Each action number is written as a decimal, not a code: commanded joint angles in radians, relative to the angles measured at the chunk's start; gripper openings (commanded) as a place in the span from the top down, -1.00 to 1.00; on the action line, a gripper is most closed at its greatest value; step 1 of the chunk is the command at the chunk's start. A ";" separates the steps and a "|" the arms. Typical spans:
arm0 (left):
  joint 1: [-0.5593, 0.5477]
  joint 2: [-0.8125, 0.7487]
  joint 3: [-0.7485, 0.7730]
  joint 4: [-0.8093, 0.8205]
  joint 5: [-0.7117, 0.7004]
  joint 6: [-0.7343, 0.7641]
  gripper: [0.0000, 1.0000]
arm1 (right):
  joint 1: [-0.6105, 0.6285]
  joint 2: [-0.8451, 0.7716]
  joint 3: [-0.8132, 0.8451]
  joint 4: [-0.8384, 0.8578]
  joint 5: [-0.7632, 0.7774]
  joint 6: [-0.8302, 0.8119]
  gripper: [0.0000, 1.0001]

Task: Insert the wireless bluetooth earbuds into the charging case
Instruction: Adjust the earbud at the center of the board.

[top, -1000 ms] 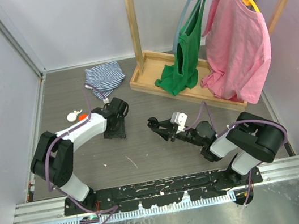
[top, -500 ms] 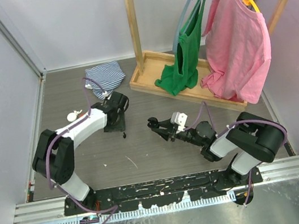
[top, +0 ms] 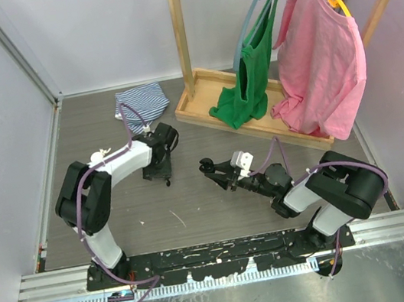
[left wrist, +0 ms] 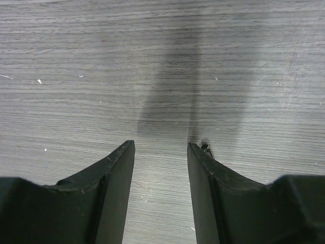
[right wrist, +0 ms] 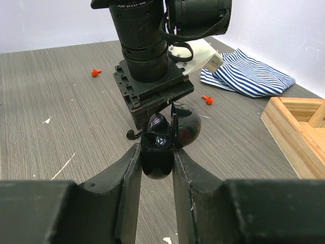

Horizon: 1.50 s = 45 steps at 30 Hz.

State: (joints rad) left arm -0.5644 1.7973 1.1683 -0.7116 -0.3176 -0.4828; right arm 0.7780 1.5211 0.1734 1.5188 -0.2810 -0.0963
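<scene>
My right gripper (right wrist: pixel 156 147) is shut on the black charging case (right wrist: pixel 156 152), held off the table with its lid (right wrist: pixel 187 127) swung open; in the top view the right gripper (top: pixel 206 168) sits mid-table. Just beyond the case my left gripper (right wrist: pixel 148 108) points down at the table. Its jaws (left wrist: pixel 160 145) are open over bare wood. A tiny black earbud (left wrist: pixel 205 148) lies just outside the tip of one finger, and the same black earbud (right wrist: pixel 133 133) lies on the table beside the left gripper (top: pixel 156 175). Two orange earbuds (right wrist: pixel 95 72) (right wrist: pixel 207 99) lie farther back.
A striped blue-and-white cloth (top: pixel 141 103) lies at the back. A wooden clothes rack base (top: pixel 213 99) with a green top (top: pixel 248 81) and a pink shirt (top: pixel 323 61) stands back right. A small white case (top: pixel 98 157) sits by the left arm. Walls close in on both sides.
The left arm has swung its elbow rightward and now covers the orange spot beside the white case; its gripper stays near the same place. The right arm and case have not moved.
</scene>
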 commanded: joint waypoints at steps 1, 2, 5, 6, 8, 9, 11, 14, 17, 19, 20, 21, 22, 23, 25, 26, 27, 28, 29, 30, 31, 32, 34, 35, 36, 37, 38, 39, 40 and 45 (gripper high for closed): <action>0.006 0.002 0.034 -0.006 0.020 -0.003 0.06 | 0.004 -0.012 0.006 0.103 0.015 -0.013 0.98; 0.006 0.003 0.033 -0.002 0.032 0.002 0.06 | 0.005 -0.011 0.005 0.103 0.017 -0.013 0.98; 0.004 0.005 0.032 0.008 0.061 0.018 0.06 | 0.005 -0.010 0.005 0.103 0.017 -0.014 0.98; 0.004 0.004 0.033 0.011 0.069 0.021 0.06 | 0.005 -0.011 0.005 0.104 0.017 -0.015 0.98; 0.004 0.004 0.031 0.019 0.087 0.030 0.06 | 0.005 -0.011 0.006 0.103 0.018 -0.015 0.98; 0.003 0.004 0.029 0.023 0.097 0.035 0.07 | 0.005 -0.010 0.006 0.104 0.019 -0.015 0.98; -0.003 0.002 0.026 0.033 0.111 0.045 0.07 | 0.005 -0.010 0.005 0.103 0.018 -0.015 0.98; -0.011 0.001 0.023 0.044 0.122 0.062 0.07 | 0.005 -0.011 0.006 0.103 0.017 -0.014 0.98; -0.019 0.002 0.020 0.053 0.143 0.080 0.07 | 0.004 -0.010 0.006 0.104 0.019 -0.017 0.98; -0.026 0.000 0.017 0.056 0.152 0.093 0.06 | 0.007 -0.010 0.006 0.103 0.019 -0.016 0.98; -0.028 0.000 0.016 0.054 0.155 0.097 0.06 | 0.007 -0.010 0.005 0.103 0.019 -0.016 0.98; -0.029 -0.002 0.015 0.053 0.160 0.102 0.06 | 0.006 -0.010 0.006 0.104 0.019 -0.016 0.98; -0.031 -0.002 0.013 0.050 0.163 0.106 0.06 | 0.004 -0.010 0.005 0.104 0.019 -0.016 0.98; -0.033 -0.003 0.011 0.048 0.167 0.111 0.06 | 0.006 -0.010 0.006 0.104 0.017 -0.016 0.98; -0.039 -0.007 0.004 0.042 0.172 0.120 0.05 | 0.005 -0.010 0.006 0.103 0.017 -0.016 0.98; -0.044 -0.011 0.001 0.040 0.174 0.125 0.05 | 0.005 -0.010 0.006 0.104 0.017 -0.016 0.98; -0.047 -0.014 -0.004 0.037 0.177 0.134 0.05 | 0.006 -0.010 0.006 0.104 0.017 -0.016 0.98; -0.052 -0.019 -0.008 0.035 0.180 0.140 0.04 | 0.005 -0.010 0.005 0.104 0.017 -0.016 0.98; -0.056 -0.023 -0.009 0.032 0.179 0.143 0.04 | 0.005 -0.010 0.005 0.103 0.016 -0.016 0.98; -0.059 -0.027 -0.011 0.029 0.178 0.144 0.04 | 0.005 -0.010 0.005 0.102 0.016 -0.017 0.98; -0.059 -0.034 -0.012 0.026 0.176 0.143 0.03 | 0.005 -0.010 0.005 0.102 0.015 -0.016 0.98; -0.060 -0.040 -0.012 0.025 0.176 0.141 0.03 | 0.005 -0.009 0.005 0.102 0.015 -0.016 0.98; -0.060 -0.061 -0.016 0.026 0.166 0.128 0.03 | 0.006 -0.010 0.005 0.102 0.015 -0.016 0.98; -0.060 -0.072 -0.020 0.028 0.158 0.115 0.03 | 0.006 -0.010 0.006 0.102 0.016 -0.016 0.98; -0.060 -0.086 -0.021 0.031 0.152 0.100 0.02 | 0.005 -0.010 0.005 0.101 0.016 -0.016 0.98; -0.060 -0.102 -0.028 0.038 0.149 0.082 0.02 | 0.005 -0.010 0.005 0.101 0.015 -0.016 0.98; -0.060 -0.120 -0.035 0.049 0.145 0.060 0.03 | 0.005 -0.010 0.005 0.101 0.016 -0.016 0.98; -0.059 -0.139 -0.043 0.059 0.142 0.033 0.03 | 0.005 -0.010 0.006 0.102 0.017 -0.016 0.98; -0.058 -0.157 -0.055 0.072 0.140 0.004 0.04 | 0.006 -0.010 0.006 0.103 0.017 -0.016 0.98; -0.046 -0.224 -0.122 0.134 0.142 -0.147 0.17 | 0.005 -0.009 0.006 0.101 0.014 -0.014 0.98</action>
State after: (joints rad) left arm -0.6201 1.6447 1.0878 -0.6544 -0.1604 -0.4915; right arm 0.7780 1.5211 0.1734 1.5188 -0.2798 -0.0967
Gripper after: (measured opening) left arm 0.448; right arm 0.332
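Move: The black earbud lies on the board beneath and just outside the left hand's right finger, about 3 cm to the right of that hand's point, 2 cm back and 2 cm below. From the left hand, the charging case, held up in the right hand, is some 15 cm to the right, 6 cm back and 12 cm higher, and a small orange earbud lies about 10 cm ahead and 1 cm right. From the right hand the black earbud is about 12 cm left, 4 cm ahead and 14 cm below. With its fingers kept half open and pointing down, the left hand sweeps low over the board to the right and somewhat back, about 4 cm right in all, its right finger working across the black earbud to turn it while the wrist twists some 10 degrees clockwise. It then rises about 3 cm at the end, partly undoing the twist and tipping its left side down, so that the gap between the fingers comes over the earbud; meanwhile the right hand stays in place, still holding the case. ##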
